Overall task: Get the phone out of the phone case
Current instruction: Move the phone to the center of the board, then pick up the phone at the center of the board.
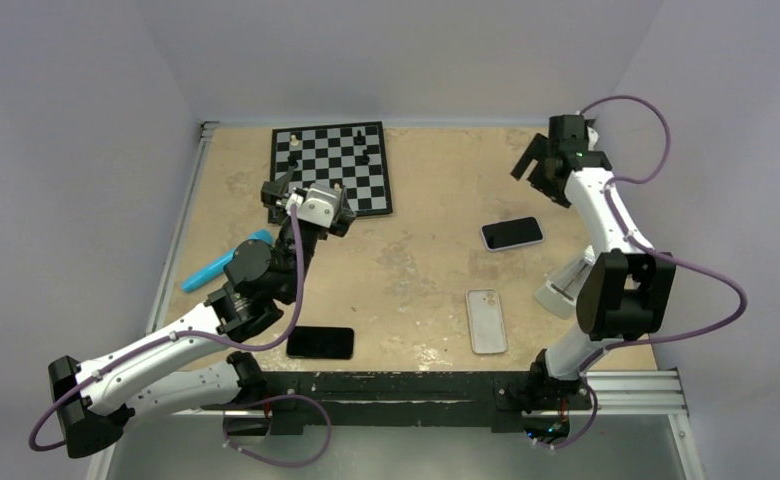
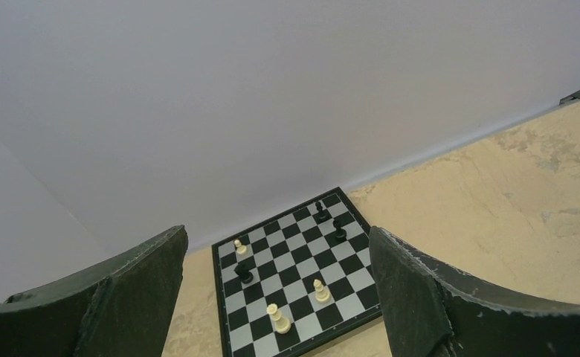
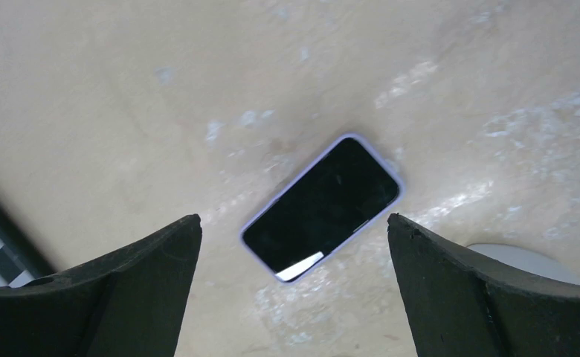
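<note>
The phone [image 1: 512,233] lies screen up on the tan table, right of centre, its black glass framed by a lavender phone case [image 3: 392,207]. In the right wrist view the phone [image 3: 323,207] sits diagonally between and beyond my fingertips. My right gripper [image 1: 534,172] [image 3: 291,223] hovers above and behind it, open and holding nothing. Further left, my left gripper [image 1: 301,192] [image 2: 277,234] hangs open and empty over the near edge of the chessboard, facing the back wall.
A chessboard [image 1: 331,168] [image 2: 294,275] with several pieces lies at the back. A bare black phone [image 1: 320,342] lies near the front edge, a pale phone-shaped item [image 1: 486,320] lies back up at front right, and a blue object [image 1: 226,262] lies at the left.
</note>
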### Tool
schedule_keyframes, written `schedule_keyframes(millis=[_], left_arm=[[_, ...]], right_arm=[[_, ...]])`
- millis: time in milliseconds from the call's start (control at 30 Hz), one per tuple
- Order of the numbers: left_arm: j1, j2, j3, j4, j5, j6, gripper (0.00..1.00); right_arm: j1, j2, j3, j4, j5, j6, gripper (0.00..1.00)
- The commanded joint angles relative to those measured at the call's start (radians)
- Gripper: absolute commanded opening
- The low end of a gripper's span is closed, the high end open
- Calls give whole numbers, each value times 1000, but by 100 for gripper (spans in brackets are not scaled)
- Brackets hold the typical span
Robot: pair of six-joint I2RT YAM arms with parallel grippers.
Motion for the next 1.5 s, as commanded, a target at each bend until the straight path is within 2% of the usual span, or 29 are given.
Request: schedule_keyframes(millis=[0,67,133,333,500,667,900,1200,1467], left_arm=[[8,-7,11,28,9,-20,95],[8,-3,11,29,11,-25,94],[8,1,14,23,15,-30,94],[10,-5,16,16,17,-40,94],[10,-15,16,16,15,-45,94],[10,-14,17,10,18,-57,94],[10,-18,18,6,18,-56,94],[10,-17,17,6,19,-56,93],[10,-14,16,9,23,-41,93]], right_arm=[[119,-33,-31,-20,10,134,98],[141,-20,-88,6,-118,217,98],[184,-9,-119,18,-147,294,98],[221,2,-153,-59,5,526,98],[216,-3,-214,-33,16,628,98],[203,15,-163,-43,78,641,98],[142,51,-171,-25,9,648,98],[77,105,-203,31,19,651,98],[73,174,-189,55,10,662,98]])
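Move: The phone, in its lilac case, lies about 15 cm below the right hand, some 3 cm back and 4 cm to its left. On the table behind the phone is the empty clear case, about 21 cm nearer the bases and 6 cm farther left than it; the white stand sits some 12 cm back and 13 cm right of the phone. From the idle left hand the phone is about 11 cm ahead, 41 cm to the right and 37 cm lower. Heading for the lilac-cased phone, the right hand sweeps left about 11 cm while sinking and drawing back a little, then comes back right some 6 cm and drops until its wide-open fingers hang just over the phone, about 12 cm lower than at first. The wrist turns clockwise roughly 25 degrees, its left side rising and the fingers pointing more steeply down; no touch can be seen. ##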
